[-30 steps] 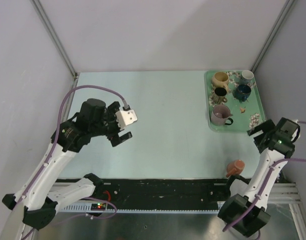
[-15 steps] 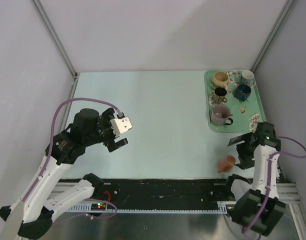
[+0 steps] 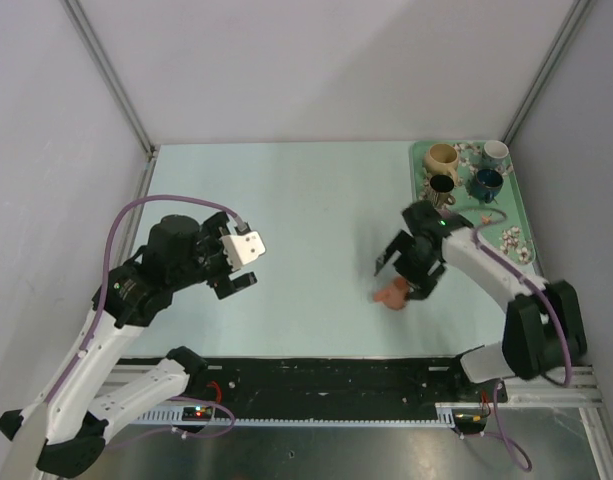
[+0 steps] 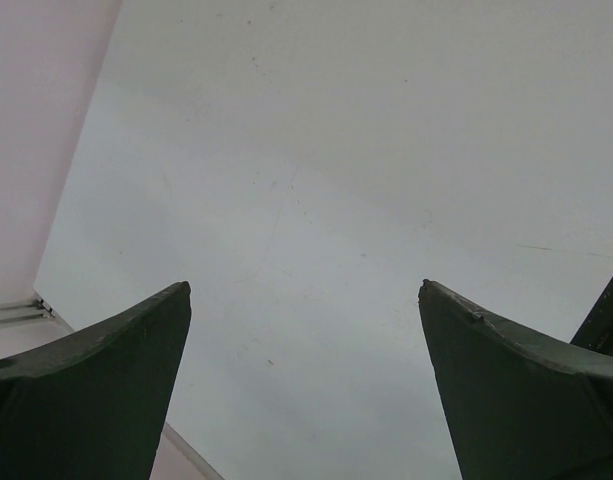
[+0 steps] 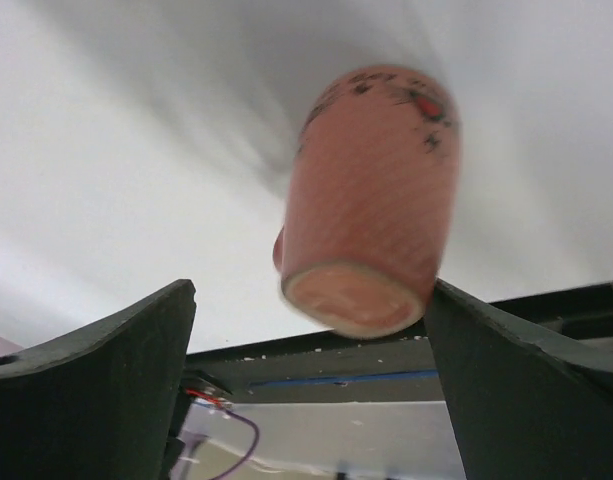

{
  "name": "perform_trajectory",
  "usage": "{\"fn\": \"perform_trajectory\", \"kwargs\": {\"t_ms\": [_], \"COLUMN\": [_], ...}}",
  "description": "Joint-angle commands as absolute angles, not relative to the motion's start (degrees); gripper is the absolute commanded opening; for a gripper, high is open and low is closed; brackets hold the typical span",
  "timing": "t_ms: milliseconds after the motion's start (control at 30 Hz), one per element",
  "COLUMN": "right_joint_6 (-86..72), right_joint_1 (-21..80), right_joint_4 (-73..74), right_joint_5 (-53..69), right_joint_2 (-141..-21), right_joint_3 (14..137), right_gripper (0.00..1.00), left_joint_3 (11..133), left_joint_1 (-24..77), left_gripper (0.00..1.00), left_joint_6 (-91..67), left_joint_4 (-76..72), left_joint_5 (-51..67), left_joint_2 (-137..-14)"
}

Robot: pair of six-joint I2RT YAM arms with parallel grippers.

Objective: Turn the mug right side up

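The salmon-pink mug [image 3: 392,295] lies on the pale table, right of centre and near the front. My right gripper [image 3: 410,272] reaches over it from the tray side. In the right wrist view the mug [image 5: 371,200] is blurred, with its flat base turned towards the camera. It sits between the wide-open fingers of my right gripper [image 5: 312,287], close against the right fingertip [image 5: 456,320]. My left gripper [image 3: 242,262] hovers over the left part of the table. In its own view the left gripper [image 4: 306,290] is open over bare table.
A green tray [image 3: 508,215] at the back right carries several upright mugs [image 3: 442,158]. My right forearm crosses its near corner. The black front rail [image 3: 336,375] runs along the near edge. The cage walls stand on both sides.
The right arm swung from the table's right edge towards the middle. The mug moved left with it, from the front right corner. The left arm drew back slightly, then stayed still.
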State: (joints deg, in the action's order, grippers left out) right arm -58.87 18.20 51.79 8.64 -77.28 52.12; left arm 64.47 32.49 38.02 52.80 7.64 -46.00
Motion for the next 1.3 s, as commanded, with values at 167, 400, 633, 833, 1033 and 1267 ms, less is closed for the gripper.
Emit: {"fn": "perform_trajectory", "kwargs": {"t_ms": [167,400,633,833,1033,1267], "right_joint_6": [-38.27,-9.13,17.9,24.84,27.36,28.75], "right_joint_1": [38.13,52.37,50.99,49.96,47.98,47.92], "right_joint_4": [72.66,83.12,74.52,73.15,70.28,68.76], "right_joint_5": [-10.67,-19.44,-13.86,-15.15,-14.38,-12.83], "right_joint_2": [-96.8,-103.28,-109.67,-114.77,-118.46,-118.63], "right_joint_3": [82.3,98.25,98.63,98.53,97.15,93.38], "right_gripper": [0.99,0.99,0.96,0.95,0.83,0.61], "left_joint_3": [64.81,64.97,65.73,65.38,65.67,65.46], "left_joint_1": [32.59,32.56,32.56,32.25,32.15,32.12], "left_gripper": [1.0,1.0,1.0,1.0,0.99,0.98], "left_joint_6": [39.18,40.5,40.38,40.42,40.7,40.96], "left_joint_4": [50.77,50.76,50.88,50.89,50.88,50.86], "left_joint_5": [6.08,5.14,2.78,2.13,2.78,2.52], "left_joint_2": [-46.07,-45.99,-45.02,-44.42,-44.91,-45.08]}}
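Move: The orange mug is practically straight under the right gripper, between the open fingers, its middle about 4 cm below the hand point. The pinkish mug on the green tray stands some 13 cm ahead and 8 cm to the right of this hand; the black mug is roughly 20 cm ahead and 7 cm right, both about 4 cm lower. From the left hand the orange mug lies around 28 cm to the right, 1 cm ahead and 22 cm below. Swing the open right gripper on leftward past the orange mug, about 11 cm, edging forward and rising some 7 cm, while turning it counter-clockwise by roughly 110 degrees in all and tilting it. Then come back down about 8 cm, going forward and slightly right, to set the fingers astride the mug, and narrow them to about two thirds open. ##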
